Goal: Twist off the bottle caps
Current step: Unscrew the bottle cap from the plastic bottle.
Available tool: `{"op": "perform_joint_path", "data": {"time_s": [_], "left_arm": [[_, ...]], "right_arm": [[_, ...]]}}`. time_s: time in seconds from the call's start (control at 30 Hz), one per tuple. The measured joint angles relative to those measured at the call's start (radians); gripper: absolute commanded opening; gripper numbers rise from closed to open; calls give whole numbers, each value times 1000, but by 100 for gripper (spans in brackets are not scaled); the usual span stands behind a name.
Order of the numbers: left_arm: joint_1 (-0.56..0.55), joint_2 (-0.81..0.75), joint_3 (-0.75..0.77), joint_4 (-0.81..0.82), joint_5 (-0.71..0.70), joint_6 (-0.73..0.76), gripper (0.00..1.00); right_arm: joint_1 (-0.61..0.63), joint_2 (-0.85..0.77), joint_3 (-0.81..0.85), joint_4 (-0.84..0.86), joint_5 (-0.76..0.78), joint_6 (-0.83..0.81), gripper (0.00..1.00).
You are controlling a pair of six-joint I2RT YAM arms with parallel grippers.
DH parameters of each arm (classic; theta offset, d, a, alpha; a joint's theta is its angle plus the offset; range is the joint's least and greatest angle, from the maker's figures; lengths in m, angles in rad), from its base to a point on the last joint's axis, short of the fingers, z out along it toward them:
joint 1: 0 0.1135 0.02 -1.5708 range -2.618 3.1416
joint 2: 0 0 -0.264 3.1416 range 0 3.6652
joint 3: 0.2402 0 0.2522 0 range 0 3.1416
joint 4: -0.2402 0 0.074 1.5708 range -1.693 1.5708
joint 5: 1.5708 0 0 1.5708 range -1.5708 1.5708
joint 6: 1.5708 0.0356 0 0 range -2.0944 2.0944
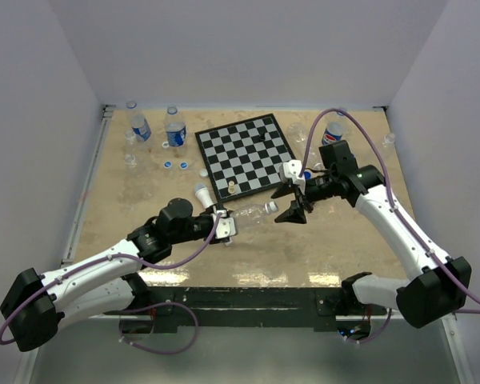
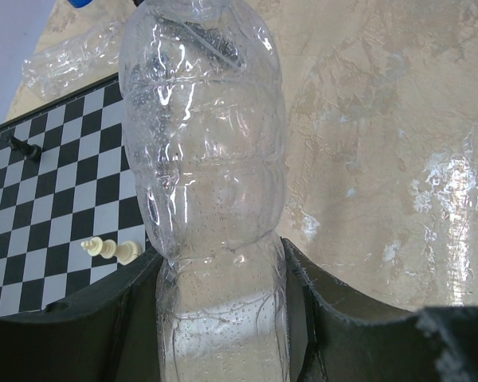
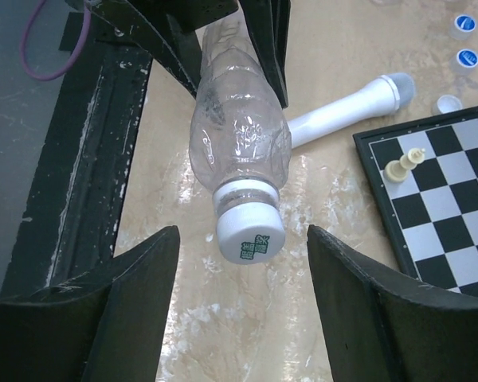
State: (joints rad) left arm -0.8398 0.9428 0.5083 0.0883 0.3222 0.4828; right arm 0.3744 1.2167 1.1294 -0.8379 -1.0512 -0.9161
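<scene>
A clear, label-less bottle hangs level above the table, my left gripper shut on its lower body. In the left wrist view the bottle fills the middle, pinched between the black fingers. Its white cap, printed green on top, is on the neck and points at my right gripper. That gripper is open, a finger on each side of the cap and clear of it. From above, the right gripper sits just right of the cap.
The chessboard lies behind the bottle, a pale piece on its near edge. A white microphone lies left of it. Loose blue caps and a white cap sit nearby. Labelled bottles stand back left, a logo bottle back right.
</scene>
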Motion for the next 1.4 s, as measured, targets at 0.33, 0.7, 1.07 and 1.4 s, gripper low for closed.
{"op": "perform_joint_path", "data": {"time_s": [0.33, 0.7, 1.07, 1.4], "left_arm": [[0, 0, 0, 0, 1, 0, 3], [-1, -1, 0, 4, 26, 1, 3], [-2, -6, 0, 49, 30, 2, 3], [1, -11, 0, 16, 19, 0, 3]], "right_arm": [[0, 26, 21, -43, -23, 1, 49], [0, 53, 76, -164, -37, -183, 0], [-3, -24, 101, -257, 40, -773, 2], [-98, -51, 106, -232, 124, -841, 8]]}}
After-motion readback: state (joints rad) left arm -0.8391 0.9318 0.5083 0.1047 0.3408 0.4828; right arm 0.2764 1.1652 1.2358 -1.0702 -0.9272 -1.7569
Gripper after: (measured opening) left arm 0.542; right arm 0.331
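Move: The bottle cap sits almost at the right hand's open fingertips, about 1 cm back, level sideways and in height. The plastic bottle's middle is about 8 cm to that hand's left, 2 cm back and 3 cm lower; the white microphone lies roughly 18 cm left, 6 cm ahead and 16 cm below, the chessboard's middle 7 cm left, 24 cm ahead and as low. From the left hand, holding the bottle, the cap is some 12 cm right, 4 cm ahead and 5 cm up. The right hand stays almost in place around the cap and closes its fingers until they pinch it, then rolls about 40 degrees around its own pointing line, counter-clockwise as seen from the cap's end of the bottle. Late in that turn it draws the cap off the neck and away, ending about 5 cm to the right and forward and some 2 cm higher, while the left hand keeps its grip on the bottle and gives only about 1 cm. ##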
